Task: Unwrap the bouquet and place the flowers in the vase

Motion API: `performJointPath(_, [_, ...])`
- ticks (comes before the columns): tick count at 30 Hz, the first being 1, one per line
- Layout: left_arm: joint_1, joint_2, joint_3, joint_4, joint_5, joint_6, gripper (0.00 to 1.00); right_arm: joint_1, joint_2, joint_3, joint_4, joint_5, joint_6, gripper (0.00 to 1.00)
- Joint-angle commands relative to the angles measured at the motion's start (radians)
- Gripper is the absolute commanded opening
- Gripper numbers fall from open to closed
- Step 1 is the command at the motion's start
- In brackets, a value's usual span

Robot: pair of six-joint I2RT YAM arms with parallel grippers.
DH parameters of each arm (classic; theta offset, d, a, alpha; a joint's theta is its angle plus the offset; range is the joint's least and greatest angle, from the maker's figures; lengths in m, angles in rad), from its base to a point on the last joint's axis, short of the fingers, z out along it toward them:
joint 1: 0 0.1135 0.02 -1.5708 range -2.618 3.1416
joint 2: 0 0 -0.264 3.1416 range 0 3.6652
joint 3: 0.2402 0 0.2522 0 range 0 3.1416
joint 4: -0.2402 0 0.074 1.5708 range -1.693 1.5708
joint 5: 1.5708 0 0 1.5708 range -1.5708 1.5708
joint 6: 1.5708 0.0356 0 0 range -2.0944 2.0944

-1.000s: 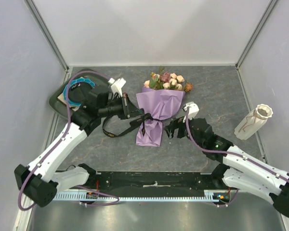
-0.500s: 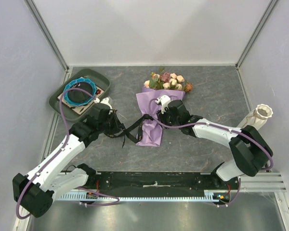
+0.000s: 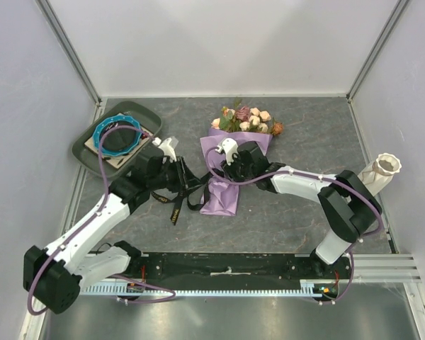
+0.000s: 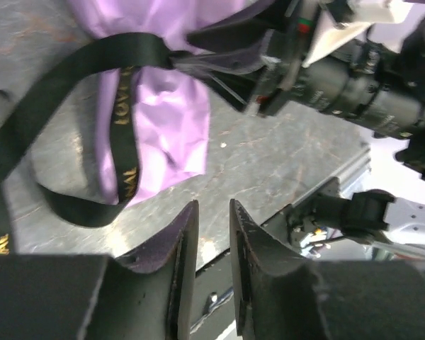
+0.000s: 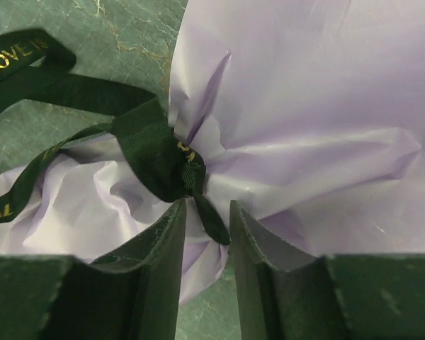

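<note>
The bouquet (image 3: 235, 151) lies on the table in its lilac paper cone, and the flowers (image 3: 249, 119) stick out at its far end. A black ribbon (image 3: 176, 207) is still knotted round the neck (image 5: 166, 159), with its loose end trailing to the left. My right gripper (image 3: 224, 170) (image 5: 207, 205) is closing on the bunched paper (image 5: 304, 106) just below the knot, a ribbon tail between its fingers. My left gripper (image 3: 187, 178) (image 4: 212, 205) hangs open beside the ribbon (image 4: 120, 53), holding nothing. The cream ribbed vase (image 3: 374, 177) leans at the far right.
A dark green tray (image 3: 147, 115) holding a blue-rimmed ring (image 3: 100, 130) sits at the back left. The right arm (image 4: 354, 85) reaches in just to the right of my left fingers. Walls close the table on three sides.
My left gripper has opened and let go of the ribbon, whose end now lies on the table. The right arm swung in from the right and is closing on the bouquet's neck.
</note>
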Motion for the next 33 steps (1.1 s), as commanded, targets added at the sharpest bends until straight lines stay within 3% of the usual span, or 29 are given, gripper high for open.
performJointPath(1, [-0.007,0.078,-0.018,0.255,0.214,-0.059,0.3,0.009,0.038,0.055,0.016,-0.015,-0.04,0.37])
performJointPath(4, [-0.011,0.153,-0.017,0.374,0.277,-0.077,0.37,0.027,0.052,0.046,0.011,0.011,-0.052,0.37])
performJointPath(6, [-0.021,0.257,0.009,0.397,0.305,-0.082,0.37,0.033,0.063,0.04,0.013,0.048,-0.049,0.33])
performJointPath(12, [-0.07,0.447,-0.009,0.503,0.221,-0.11,0.25,0.059,0.065,0.005,0.037,0.121,-0.044,0.22])
performJointPath(18, [-0.087,0.556,-0.099,0.589,0.104,-0.153,0.16,0.084,0.023,-0.029,0.105,0.201,-0.035,0.0])
performJointPath(24, [-0.087,0.624,-0.172,0.583,0.021,-0.234,0.03,0.085,-0.081,-0.051,0.145,0.315,0.005,0.0])
performJointPath(33, [-0.087,0.644,-0.218,0.594,0.013,-0.263,0.02,0.084,-0.251,-0.109,0.218,0.355,0.173,0.0])
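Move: Just under the right fingertips, about 2 cm down, is the short ribbon end. The knot is some 3 cm left and 1 cm back of that hand, and the flowers are about 15 cm ahead and 6 cm right. From the left hand, the lower wrapper lies about 1 cm ahead, 8 cm right and 16 cm down; the knot is 9 cm ahead and 7 cm right, a ribbon loop 2 cm right, both low. Swinging right about 8 cm and then dropping some 16 cm, the left hand tips down by 20 degrees and shuts its part-open fingers on the lower wrapper beside the ribbon loop. The right hand sinks 2 cm, pinches the short ribbon end, then draws it upward about 7 cm, away from the knot, turning slightly clockwise. ##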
